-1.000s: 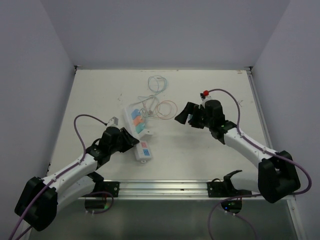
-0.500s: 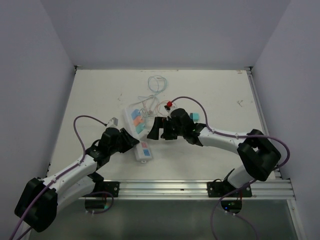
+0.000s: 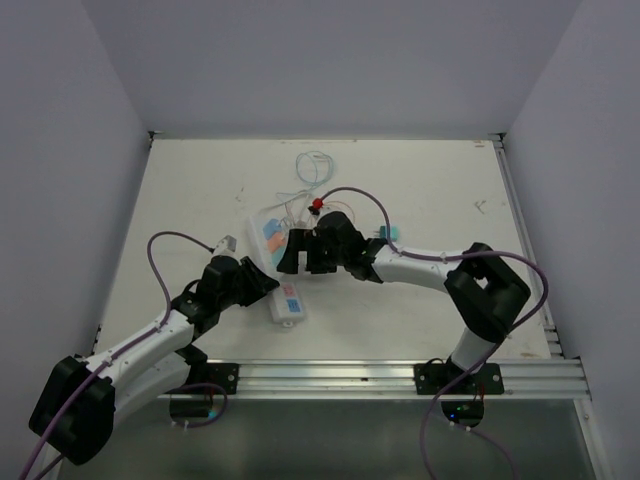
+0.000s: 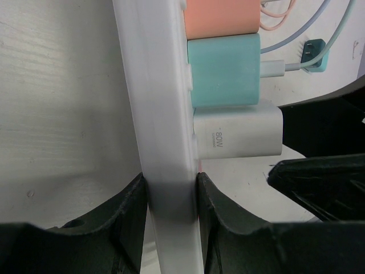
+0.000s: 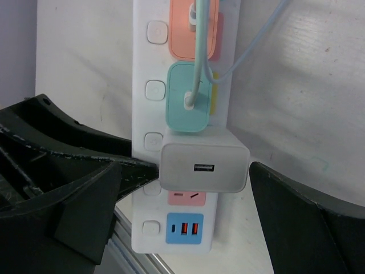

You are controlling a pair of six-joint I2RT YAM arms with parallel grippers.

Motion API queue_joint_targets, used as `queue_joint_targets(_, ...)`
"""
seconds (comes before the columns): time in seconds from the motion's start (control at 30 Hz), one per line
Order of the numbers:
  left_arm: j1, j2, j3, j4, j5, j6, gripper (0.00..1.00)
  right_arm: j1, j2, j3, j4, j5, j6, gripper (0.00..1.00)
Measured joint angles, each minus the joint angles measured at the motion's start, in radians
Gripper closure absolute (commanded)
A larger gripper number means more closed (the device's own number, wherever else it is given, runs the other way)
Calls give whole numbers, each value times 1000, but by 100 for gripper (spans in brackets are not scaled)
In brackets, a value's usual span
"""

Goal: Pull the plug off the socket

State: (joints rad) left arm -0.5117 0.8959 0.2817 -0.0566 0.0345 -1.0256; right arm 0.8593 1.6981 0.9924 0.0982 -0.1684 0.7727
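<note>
The socket (image 3: 291, 300) is a long white power strip with coloured labels, lying left of the table's middle. My left gripper (image 3: 262, 284) is shut on its long sides; the left wrist view shows both jaws pressed against the socket's edge (image 4: 165, 114). An orange plug (image 5: 194, 28), a teal plug (image 5: 190, 97) and a white 80W charger plug (image 5: 205, 167) are plugged into it in a row. My right gripper (image 5: 199, 194) is open above the white charger, one finger on each side, not touching it. The pink and blue outlets (image 5: 185, 228) are free.
Loose thin cables (image 3: 315, 170) lie behind the socket, running to the orange and teal plugs. A small loose teal plug (image 3: 388, 232) lies on the table to the right. A metal rail (image 3: 330, 375) runs along the near edge. Walls stand close on three sides.
My right arm has swung left from the right half of the table to over the socket, its open fingers now straddling the white charger. The left gripper has stayed clamped on the socket.
</note>
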Motion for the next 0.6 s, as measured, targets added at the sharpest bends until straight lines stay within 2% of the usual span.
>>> queue_joint_targets(0.13, 0, -3, -2, 0, 3, 0, 100, 9, 45, 19, -12, 8, -6, 3)
queue_joint_targets(0.37, 0, -4, -5, 2, 8, 0, 100, 24, 81, 43, -23, 20, -15, 17)
queue_joint_targets(0.43, 0, -4, -5, 3, 9, 0, 100, 25, 83, 45, -23, 20, -17, 26)
queue_joint_targets(0.53, 1, -4, -6, 3, 10, -2, 100, 24, 83, 45, -31, 26, -24, 47)
queue_joint_targets(0.57, 1, -4, -8, 3, 10, -3, 100, 21, 83, 45, -35, 23, -23, 63)
queue_joint_targets(0.6, 1, -5, -8, 3, 10, -3, 100, 21, 83, 45, -36, 22, -27, 69)
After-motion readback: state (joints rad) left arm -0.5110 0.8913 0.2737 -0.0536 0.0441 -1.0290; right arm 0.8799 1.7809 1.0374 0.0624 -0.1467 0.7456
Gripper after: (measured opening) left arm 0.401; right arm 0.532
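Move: The white charger plugged into the strip stands in front of the right hand's open fingers, about 3 cm below the hand, some 1 cm ahead and 2 cm to its left. The teal plug sits next along the strip, roughly 3 cm ahead of the charger and 1 cm left of it; the blue USB block lies about 6 cm back from the charger and a bit lower. From the left hand, already gripping the strip, the charger lies some 5 cm ahead and 4 cm right, nearly level. The right fingers come to pinch the white charger by its two sides, shutting from wide open to about half. To get there the right hand first sinks some 2.5 cm around the charger, easing about 1 cm left with its aim hardly changed, then almost stops while the fingers shut. The left hand stays put and keeps its grip on the strip. ##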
